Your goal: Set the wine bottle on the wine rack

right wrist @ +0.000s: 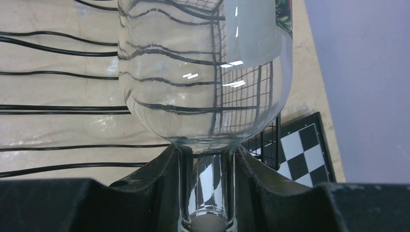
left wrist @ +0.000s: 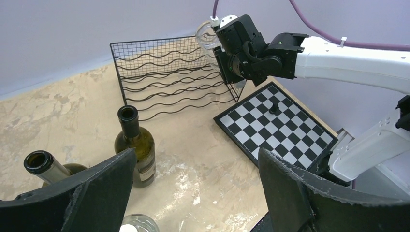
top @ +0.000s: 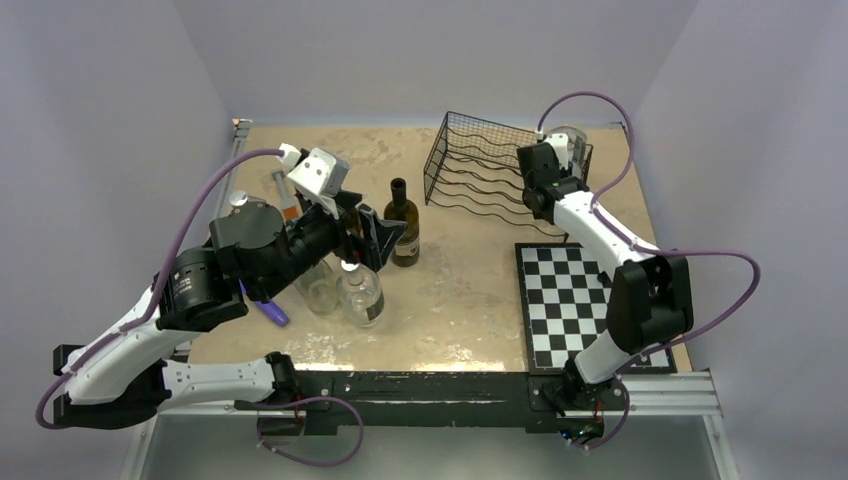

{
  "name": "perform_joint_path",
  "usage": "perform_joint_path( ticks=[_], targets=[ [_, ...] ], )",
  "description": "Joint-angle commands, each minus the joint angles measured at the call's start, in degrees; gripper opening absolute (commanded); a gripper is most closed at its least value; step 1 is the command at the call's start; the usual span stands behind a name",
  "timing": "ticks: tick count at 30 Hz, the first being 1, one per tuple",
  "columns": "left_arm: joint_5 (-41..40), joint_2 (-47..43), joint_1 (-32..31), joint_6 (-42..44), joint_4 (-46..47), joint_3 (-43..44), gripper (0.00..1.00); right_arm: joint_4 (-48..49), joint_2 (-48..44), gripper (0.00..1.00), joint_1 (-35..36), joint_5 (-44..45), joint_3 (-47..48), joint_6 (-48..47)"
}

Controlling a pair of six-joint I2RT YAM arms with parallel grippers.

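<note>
A clear glass wine bottle [right wrist: 203,72] is held by its neck in my right gripper [right wrist: 207,188], which is shut on it. From above, that bottle [top: 568,140] hangs at the right end of the black wire wine rack [top: 470,165], with the right gripper [top: 555,162] beside the rack's side wall. The rack's wavy wires [right wrist: 58,108] lie just behind the glass. My left gripper [left wrist: 196,193] stands open with nothing between its fingers [left wrist: 96,188]. It hovers near a dark green bottle [left wrist: 135,150] standing upright.
A second green bottle [left wrist: 48,166] and two clear bottles [top: 340,288] crowd under the left gripper [top: 372,238]. A black-and-white chessboard [top: 575,295] lies at the right front, with a small dark piece [left wrist: 274,107] on it. A blue pen [top: 268,312] lies by the left arm.
</note>
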Motion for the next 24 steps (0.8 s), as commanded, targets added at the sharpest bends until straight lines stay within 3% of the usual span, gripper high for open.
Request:
perform_joint_path(
  ticks=[1, 7, 10, 12, 18, 24],
  targets=[
    [-0.8, 0.5, 0.1, 1.6, 0.2, 2.0, 0.99, 15.2, -1.1, 0.0, -1.1, 4.3, 1.1, -2.7],
    [-1.0, 1.2, 0.1, 2.0, 0.1, 2.7, 0.99, 14.8, 0.3, 0.0, -2.0, 2.7, 0.5, -3.5],
    [-1.0, 1.4, 0.1, 1.9, 0.0, 2.7, 0.99, 12.2, 0.8, 0.38, -2.5, 0.9, 1.5, -4.0],
    [-1.2, 1.4, 0.1, 1.6, -0.2, 2.7, 0.99, 11.0, 0.5, 0.53, -2.8, 0.2, 1.7, -3.6],
    [-1.8, 1.0, 0.1, 1.0, -0.2, 2.3, 0.99, 6.9, -0.9, 0.79, -4.3, -1.4, 2.1, -1.9],
    [-2.5, 0.6, 0.1, 0.4, -0.9, 1.8, 0.99, 3.0, -5.8, 0.93, -4.5, -6.2, 4.0, -2.8]
  ],
)
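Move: My right hand holds the clear bottle by its neck, with the body ahead of me over the wine rack. The rack's right end, where the bottle goes, is about 6 cm ahead, 2 cm right and 5 cm below. The rack's middle is some 13 cm left and 4 cm ahead; the chessboard is about 22 cm back and 4 cm right. From my left hand, that end is roughly 29 cm ahead, 37 cm right and 32 cm down. With my right hand I ease the bottle right and forward, sinking just under 1 cm, to set it along the rack's right end with the neck towards me. Then I spread my fingers from around the neck to nearly wide open, still drifting right for about 2 cm in all, and start to rise. ##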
